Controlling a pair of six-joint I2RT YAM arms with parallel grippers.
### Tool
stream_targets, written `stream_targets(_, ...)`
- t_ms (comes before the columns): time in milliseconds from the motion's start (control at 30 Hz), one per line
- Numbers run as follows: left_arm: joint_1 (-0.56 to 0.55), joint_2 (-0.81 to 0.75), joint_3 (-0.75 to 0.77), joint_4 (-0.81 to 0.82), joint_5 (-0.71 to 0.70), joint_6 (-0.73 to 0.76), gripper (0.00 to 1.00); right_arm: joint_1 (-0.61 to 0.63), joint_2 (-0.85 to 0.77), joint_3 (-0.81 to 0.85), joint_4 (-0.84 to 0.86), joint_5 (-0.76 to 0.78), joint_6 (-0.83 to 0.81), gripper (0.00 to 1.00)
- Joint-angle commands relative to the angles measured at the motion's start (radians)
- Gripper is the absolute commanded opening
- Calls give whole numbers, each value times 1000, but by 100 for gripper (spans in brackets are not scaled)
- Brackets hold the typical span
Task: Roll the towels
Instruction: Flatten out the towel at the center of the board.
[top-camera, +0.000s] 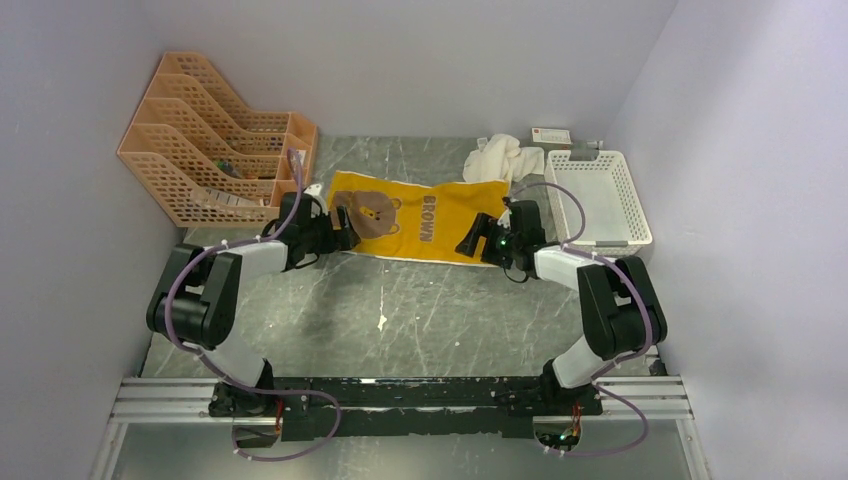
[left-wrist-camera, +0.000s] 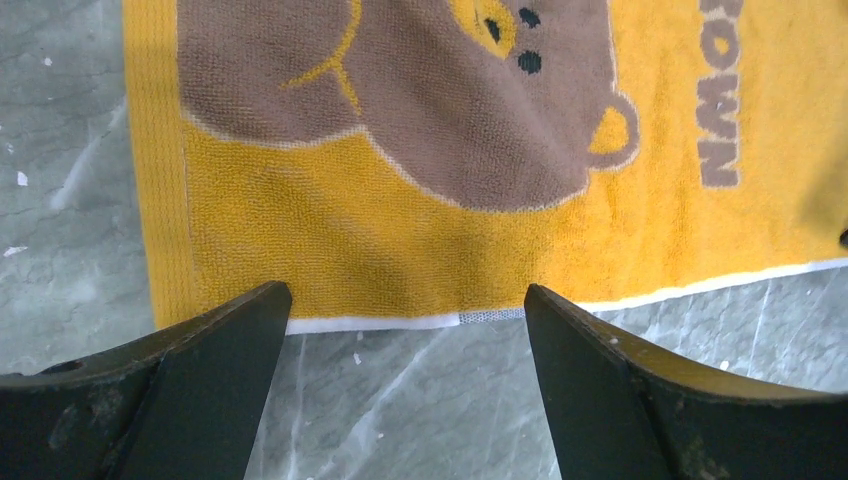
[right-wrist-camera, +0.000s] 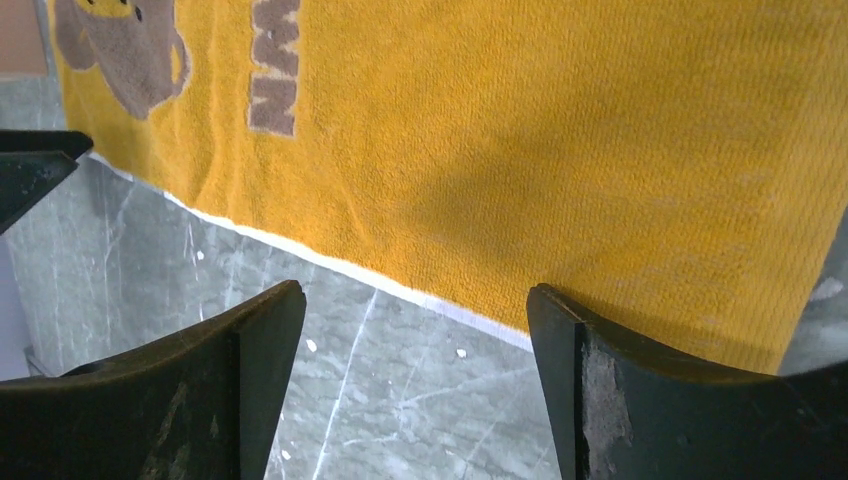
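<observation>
A mustard-yellow towel (top-camera: 425, 215) printed with a brown bear and the word BROWN lies spread flat at the back middle of the table. A cream-white towel (top-camera: 497, 158) sits crumpled behind its right end. My left gripper (top-camera: 345, 230) stands open at the towel's near left edge. In the left wrist view the white hem of the yellow towel (left-wrist-camera: 420, 230) lies just beyond the left gripper (left-wrist-camera: 408, 310), with bare table between the fingers. My right gripper (top-camera: 478, 243) stands open at the near right edge. The right wrist view shows the same towel (right-wrist-camera: 560, 150) just past the right gripper (right-wrist-camera: 415, 310), which holds nothing.
An orange mesh file rack (top-camera: 215, 135) stands at the back left, close to the left arm. A white plastic basket (top-camera: 600, 200) sits at the right beside the right arm. A small box (top-camera: 551, 135) lies by the back wall. Grey walls enclose three sides.
</observation>
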Motion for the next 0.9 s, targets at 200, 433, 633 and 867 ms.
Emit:
stream_targets(200,38,65,-81,213,66,-155,100,-15,-28,-41,-48,12,59,84)
stream_targets(433,59,-20,-188,169,53,-239,100,-168,14,-128,-40,-111,132,84)
stream_targets(633,59,-253,-343,65,-3,-332,100,-174,-84,-120,-192,-15,58,85)
stream_targets(867,57,-493,-512,-34,3,-449,100,-165,-224,-253,-273,-76,118,85)
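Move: The yellow towel lies spread under both hands, just below fingertip level: its middle is about 15 cm to the right of the left hand and 5 cm ahead. From the right hand it is some 11 cm left and 7 cm ahead. The white towel lies about 20 cm ahead of the right hand and 7 cm to its right; the white basket, 12 cm ahead and 29 cm right. Fingers open, the left hand draws back some 9 cm off the towel; the right drags cloth rightward, then back. ##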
